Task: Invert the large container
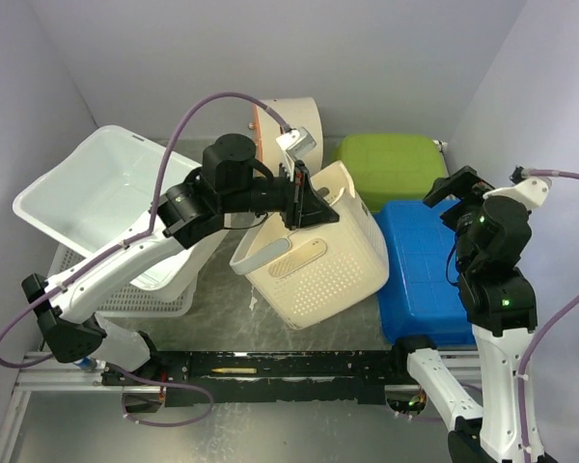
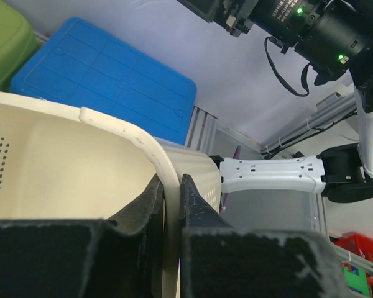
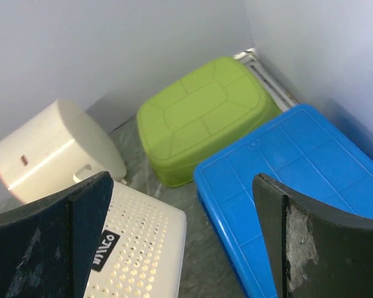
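Observation:
The large container (image 1: 318, 256) is a cream perforated basket with a handle slot. It hangs tilted in the air above the tabletop, with its opening turned up and to the left. My left gripper (image 1: 307, 201) is shut on its upper rim; in the left wrist view the two black fingers (image 2: 150, 205) pinch the cream rim, and the container's inside wall (image 2: 50, 174) fills the left. My right gripper (image 1: 455, 196) hangs open and empty above the blue tub. Its wrist view shows a corner of the container (image 3: 137, 248) below the wide gap between its fingertips (image 3: 180, 180).
A blue tub (image 1: 429, 275) lies upside down on the right, and a green one (image 1: 391, 169) lies upside down behind it. A cream round bin (image 1: 291, 121) lies on its side at the back. A white tub (image 1: 106, 193) leans on a white lattice basket (image 1: 125, 294) at the left.

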`<state>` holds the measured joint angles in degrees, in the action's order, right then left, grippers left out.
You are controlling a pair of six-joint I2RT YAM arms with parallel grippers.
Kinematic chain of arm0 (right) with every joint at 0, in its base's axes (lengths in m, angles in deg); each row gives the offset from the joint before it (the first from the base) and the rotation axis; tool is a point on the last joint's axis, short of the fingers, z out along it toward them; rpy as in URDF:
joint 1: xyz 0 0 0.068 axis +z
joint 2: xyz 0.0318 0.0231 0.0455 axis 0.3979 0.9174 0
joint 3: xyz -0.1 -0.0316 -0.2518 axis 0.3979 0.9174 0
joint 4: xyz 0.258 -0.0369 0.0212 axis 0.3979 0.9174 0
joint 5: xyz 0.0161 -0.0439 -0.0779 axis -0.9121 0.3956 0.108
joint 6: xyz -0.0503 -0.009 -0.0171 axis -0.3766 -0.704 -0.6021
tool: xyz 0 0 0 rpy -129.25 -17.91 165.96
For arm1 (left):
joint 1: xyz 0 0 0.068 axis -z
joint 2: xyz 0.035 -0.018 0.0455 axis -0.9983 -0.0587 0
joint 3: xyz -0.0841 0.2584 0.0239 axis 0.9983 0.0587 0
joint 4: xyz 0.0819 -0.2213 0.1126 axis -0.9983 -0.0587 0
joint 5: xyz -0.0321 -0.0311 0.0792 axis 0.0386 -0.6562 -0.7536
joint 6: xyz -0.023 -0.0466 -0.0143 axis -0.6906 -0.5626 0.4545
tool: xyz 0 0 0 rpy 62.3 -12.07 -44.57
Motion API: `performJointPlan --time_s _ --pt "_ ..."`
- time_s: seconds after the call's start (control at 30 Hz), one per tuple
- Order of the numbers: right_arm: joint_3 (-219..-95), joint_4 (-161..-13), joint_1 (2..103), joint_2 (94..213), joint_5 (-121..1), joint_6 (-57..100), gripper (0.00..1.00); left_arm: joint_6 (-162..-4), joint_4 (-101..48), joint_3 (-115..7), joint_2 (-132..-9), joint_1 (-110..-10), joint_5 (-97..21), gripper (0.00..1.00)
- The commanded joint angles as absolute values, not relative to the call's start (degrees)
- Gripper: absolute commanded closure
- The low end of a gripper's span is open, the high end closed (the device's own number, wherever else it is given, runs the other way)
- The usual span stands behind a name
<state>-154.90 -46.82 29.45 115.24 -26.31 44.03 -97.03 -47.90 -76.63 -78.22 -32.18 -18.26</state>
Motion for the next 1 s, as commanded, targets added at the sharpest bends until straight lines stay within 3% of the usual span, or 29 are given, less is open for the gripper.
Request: performJointPlan --time_s 0.0,0.13,0.33,0.67,0.83,0.97 --pt "-155.0 -54.3 29.6 116.1 -41.3 35.0 0.04 -97.8 -43.5 -78.9 -75.9 -32.7 -21.1 0.93" --pt "-156.1 -58.1 30.4 119.0 -62.0 29.6 0.02 -104.7 -47.0 -85.1 -78.0 -36.0 -19.1 0.93" --pt "-158.0 -61.9 30.4 119.9 -73.9 29.3 0.00 -116.5 -39.1 -81.7 -75.4 -42.0 -16.8 0.93" --pt "-158.9 -62.1 30.5 120.5 -74.6 30.4 0.00 -140.8 -12.8 -67.6 -73.9 -50.0 -10.1 0.93" --pt "-158.8 -61.8 30.4 120.6 -73.2 31.5 0.00 -144.6 -6.2 -62.9 -72.4 -50.3 -16.0 0.93" --pt "-159.0 -61.9 30.5 121.5 -72.2 34.5 0.00 -149.8 9.9 -54.3 -71.4 -50.3 -20.6 0.93"
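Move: The left hand already pinches the rim of the large container, whose middle hangs about 6 cm back from that hand, 2 cm to its right and some 9 cm below. From the empty right hand the container's middle is roughly 23 cm left, 9 cm back and 8 cm lower. The upturned blue bin lies some 32 cm below the right hand, level with it fore and aft and 6 cm to its right; the green bin is about 28 cm ahead, 4 cm left and equally low. Forward about 10 cm and some 5 cm left, rising slightly, the left hand carries the container by its rim, rolling it roughly 30 degrees, back end up, while its fingertips tilt up. The right hand sweeps about 14 cm left and 5 cm up towards the container, turning almost 50 degrees counter-clockwise, fingers wide open, then waits close by. ##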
